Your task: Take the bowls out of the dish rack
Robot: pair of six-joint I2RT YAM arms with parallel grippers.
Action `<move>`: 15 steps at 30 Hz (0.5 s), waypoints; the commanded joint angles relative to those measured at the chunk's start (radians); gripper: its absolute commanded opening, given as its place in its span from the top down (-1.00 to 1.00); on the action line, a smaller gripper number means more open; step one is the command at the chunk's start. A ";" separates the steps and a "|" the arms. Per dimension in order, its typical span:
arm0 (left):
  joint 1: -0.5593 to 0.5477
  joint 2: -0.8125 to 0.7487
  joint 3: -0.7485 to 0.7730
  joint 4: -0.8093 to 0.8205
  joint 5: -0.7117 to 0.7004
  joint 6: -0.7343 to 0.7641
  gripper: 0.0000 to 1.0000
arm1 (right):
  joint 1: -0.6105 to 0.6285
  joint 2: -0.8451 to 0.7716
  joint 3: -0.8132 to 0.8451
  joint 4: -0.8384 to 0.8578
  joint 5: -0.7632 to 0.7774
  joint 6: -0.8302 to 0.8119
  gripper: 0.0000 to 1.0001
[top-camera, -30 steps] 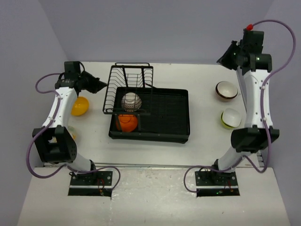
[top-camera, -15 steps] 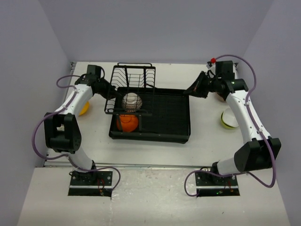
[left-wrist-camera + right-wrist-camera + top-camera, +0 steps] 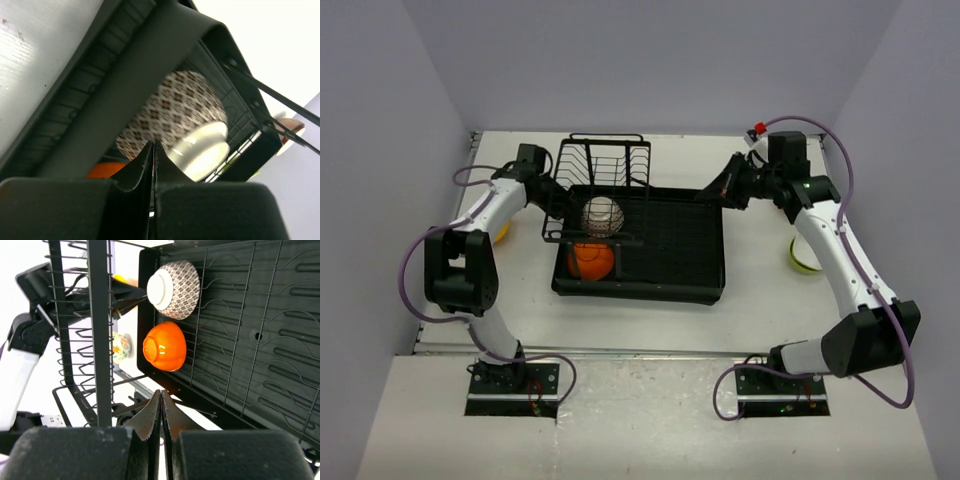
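Observation:
The black dish rack (image 3: 670, 250) sits mid-table, its wire part on the left. Two bowls stand in it: a brown patterned bowl (image 3: 601, 215) and, nearer me, an orange bowl (image 3: 590, 261). My left gripper (image 3: 552, 190) is shut and empty against the rack's left side, level with the patterned bowl (image 3: 175, 110), which fills the left wrist view past the tips (image 3: 153, 145). My right gripper (image 3: 705, 195) is shut and empty over the tray's far right corner. In the right wrist view its tips (image 3: 161, 392) point toward the orange bowl (image 3: 165, 346) and the patterned bowl (image 3: 175, 282).
A lime green bowl (image 3: 805, 255) rests on the table right of the rack, partly behind my right arm. A yellow bowl (image 3: 500, 232) peeks out behind my left arm. A floral bowl (image 3: 120, 346) shows through the wires in the right wrist view.
Both arms swung in toward the rack. The right arm came down from high at the far right and its gripper shut. The left gripper moved right to the rack's side.

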 commanded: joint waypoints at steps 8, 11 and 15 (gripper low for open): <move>-0.024 0.116 0.060 0.072 0.029 0.014 1.00 | 0.033 0.060 -0.066 0.070 -0.013 0.012 1.00; -0.036 0.136 0.079 0.080 0.035 0.011 1.00 | 0.035 0.088 -0.066 0.073 -0.008 0.003 1.00; -0.059 0.169 0.100 0.091 0.058 0.009 1.00 | 0.058 0.166 -0.018 0.089 -0.040 -0.008 1.00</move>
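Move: The patterned bowl stands under the wire shelf, about 7 cm to the right of my left hand, practically level with it (1 cm ahead) and some 5 cm below. The orange bowl is about 10 cm back from that hand, 5 cm to its right and 6 cm below. From my right hand the patterned bowl lies roughly 8 cm ahead, 19 cm left and 22 cm below; the orange bowl is about 2 cm back, 21 cm left and 23 cm below. With its fingers shut, my left hand sinks about 3 cm beside the patterned bowl, then works right and forward under the shelf, its fingertips pushing the bowl's left side along to the right. Meanwhile my right hand, also shut, comes down about 6 cm over the tray and slightly left towards the same bowl, tipping its fingers down a little. ##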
